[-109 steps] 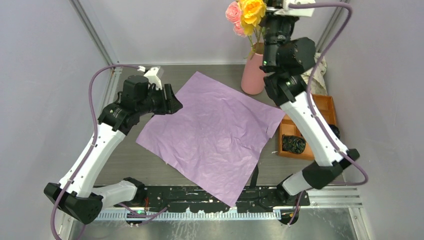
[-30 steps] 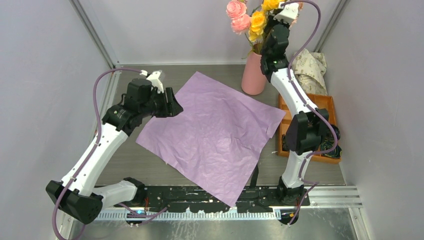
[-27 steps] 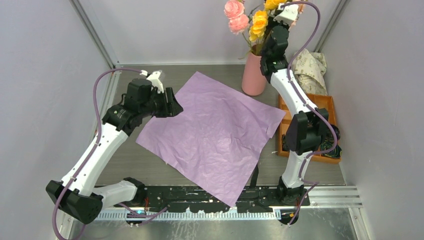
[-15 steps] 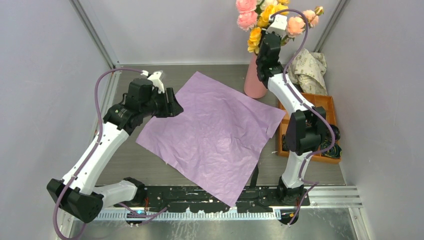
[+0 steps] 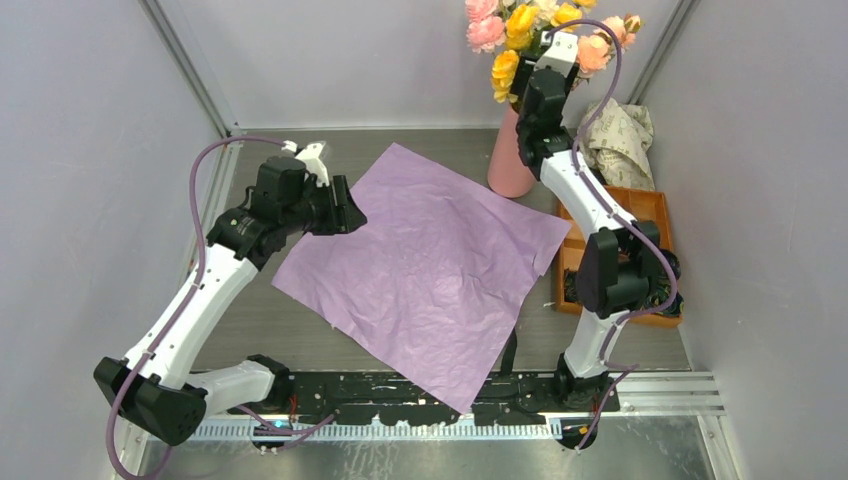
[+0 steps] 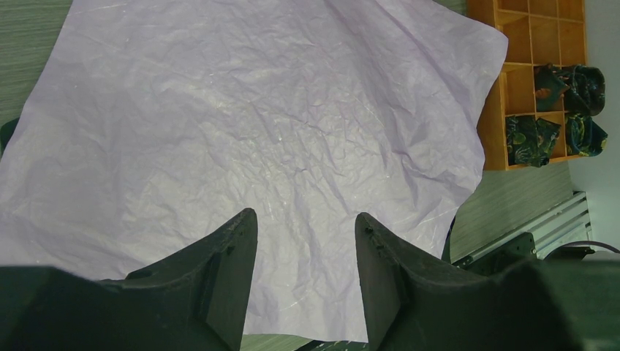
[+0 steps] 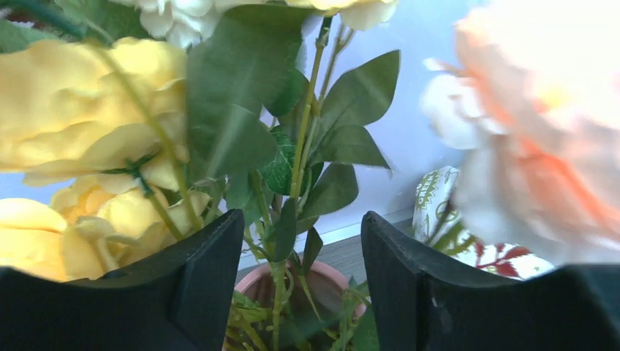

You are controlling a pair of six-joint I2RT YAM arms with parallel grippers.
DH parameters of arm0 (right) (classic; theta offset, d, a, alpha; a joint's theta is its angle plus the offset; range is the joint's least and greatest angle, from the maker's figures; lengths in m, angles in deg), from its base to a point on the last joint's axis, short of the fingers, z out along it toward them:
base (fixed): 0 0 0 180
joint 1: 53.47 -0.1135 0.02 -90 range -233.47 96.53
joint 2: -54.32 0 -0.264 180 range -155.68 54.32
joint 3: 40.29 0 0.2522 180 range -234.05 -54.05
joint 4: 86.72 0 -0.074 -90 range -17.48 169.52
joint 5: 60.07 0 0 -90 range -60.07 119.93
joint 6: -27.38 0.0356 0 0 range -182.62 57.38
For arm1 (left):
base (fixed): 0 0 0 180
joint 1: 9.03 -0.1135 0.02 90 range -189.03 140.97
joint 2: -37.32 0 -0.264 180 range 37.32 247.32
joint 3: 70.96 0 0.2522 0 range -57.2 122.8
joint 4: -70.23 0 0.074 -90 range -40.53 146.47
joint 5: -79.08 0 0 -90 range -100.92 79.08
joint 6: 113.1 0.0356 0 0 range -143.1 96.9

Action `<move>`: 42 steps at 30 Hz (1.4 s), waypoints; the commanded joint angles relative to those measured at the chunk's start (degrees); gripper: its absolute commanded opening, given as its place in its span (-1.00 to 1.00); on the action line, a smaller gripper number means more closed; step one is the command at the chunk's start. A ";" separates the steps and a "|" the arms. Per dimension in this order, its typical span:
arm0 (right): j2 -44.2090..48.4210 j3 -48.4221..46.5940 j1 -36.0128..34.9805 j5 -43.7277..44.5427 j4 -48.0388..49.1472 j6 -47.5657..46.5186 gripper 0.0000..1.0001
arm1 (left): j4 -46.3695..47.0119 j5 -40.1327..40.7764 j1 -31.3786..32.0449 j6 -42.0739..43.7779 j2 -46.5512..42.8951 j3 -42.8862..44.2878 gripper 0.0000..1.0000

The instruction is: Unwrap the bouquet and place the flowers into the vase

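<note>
The flowers [image 5: 520, 30], pink, yellow and peach blooms on green stems, stand in the salmon-pink vase [image 5: 507, 165] at the back of the table. My right gripper [image 5: 527, 85] hangs among them above the vase mouth. In the right wrist view it [image 7: 301, 219] is open. Thin stems [image 7: 281, 241] rise between its jaws untouched, down into the vase rim [image 7: 329, 274], with a yellow bloom [image 7: 88, 110] at left. A lilac paper sheet [image 5: 430, 260] lies spread flat. My left gripper [image 5: 345, 210] hovers open and empty over the sheet [image 6: 256, 110].
An orange compartment tray [image 5: 650, 205] with dark bundles sits at the right, touched by the sheet's corner. Crumpled cream printed paper [image 5: 620, 135] lies behind it beside the vase. The enclosure walls stand close behind the vase and at both sides.
My right gripper has opened and let go of the stems, and the blooms have spread around it over the vase. The left arm and the sheet have not moved.
</note>
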 commanded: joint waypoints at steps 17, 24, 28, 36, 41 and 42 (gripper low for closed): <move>19.91 1.71 -0.37 -7.18 -1.17 5.14 0.83 | 1.77 -0.78 -0.28 -0.87 -1.08 0.21 0.05; 26.31 2.16 -0.36 -8.44 -2.83 8.15 0.99 | 1.03 -0.70 -0.23 -0.99 -1.12 0.70 0.06; 28.58 -0.77 -0.47 -2.05 -7.82 9.56 0.99 | 0.64 -0.05 -0.23 -1.20 -1.96 0.51 0.06; 38.34 1.01 -0.47 3.95 -19.03 12.35 0.99 | -0.91 1.65 -0.21 -0.98 -2.87 1.46 0.06; 49.54 10.62 -0.43 4.11 -17.12 13.17 0.99 | -1.45 2.24 -0.23 -1.68 -4.69 0.73 0.06; 51.59 12.35 -0.47 4.33 -16.25 12.99 0.99 | -1.57 2.36 -0.23 -1.73 -5.01 0.67 0.06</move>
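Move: Just below the right hand stands the vase, its middle some 22 cm down, about 3 cm to the left and 2 cm nearer the base. The crumpled bag lies about 19 cm to the hand's right and 3 cm farther out, the wooden tray about 17 cm right and 19 cm back, the purple wrapping roughly 24 cm left and 22 cm back. From the left hand the vase is some 27 cm ahead and 32 cm to its right. Backing out from among the flowers above the vase, the right hand first climbs steeply while drawing back, then levels off and goes on back, ending about 25 cm nearer the base, 19 cm higher and a little to the right. Its fingers, already parted and empty, spread fully; the wrist tips up some 20 degrees and rolls its left side up about 15. ##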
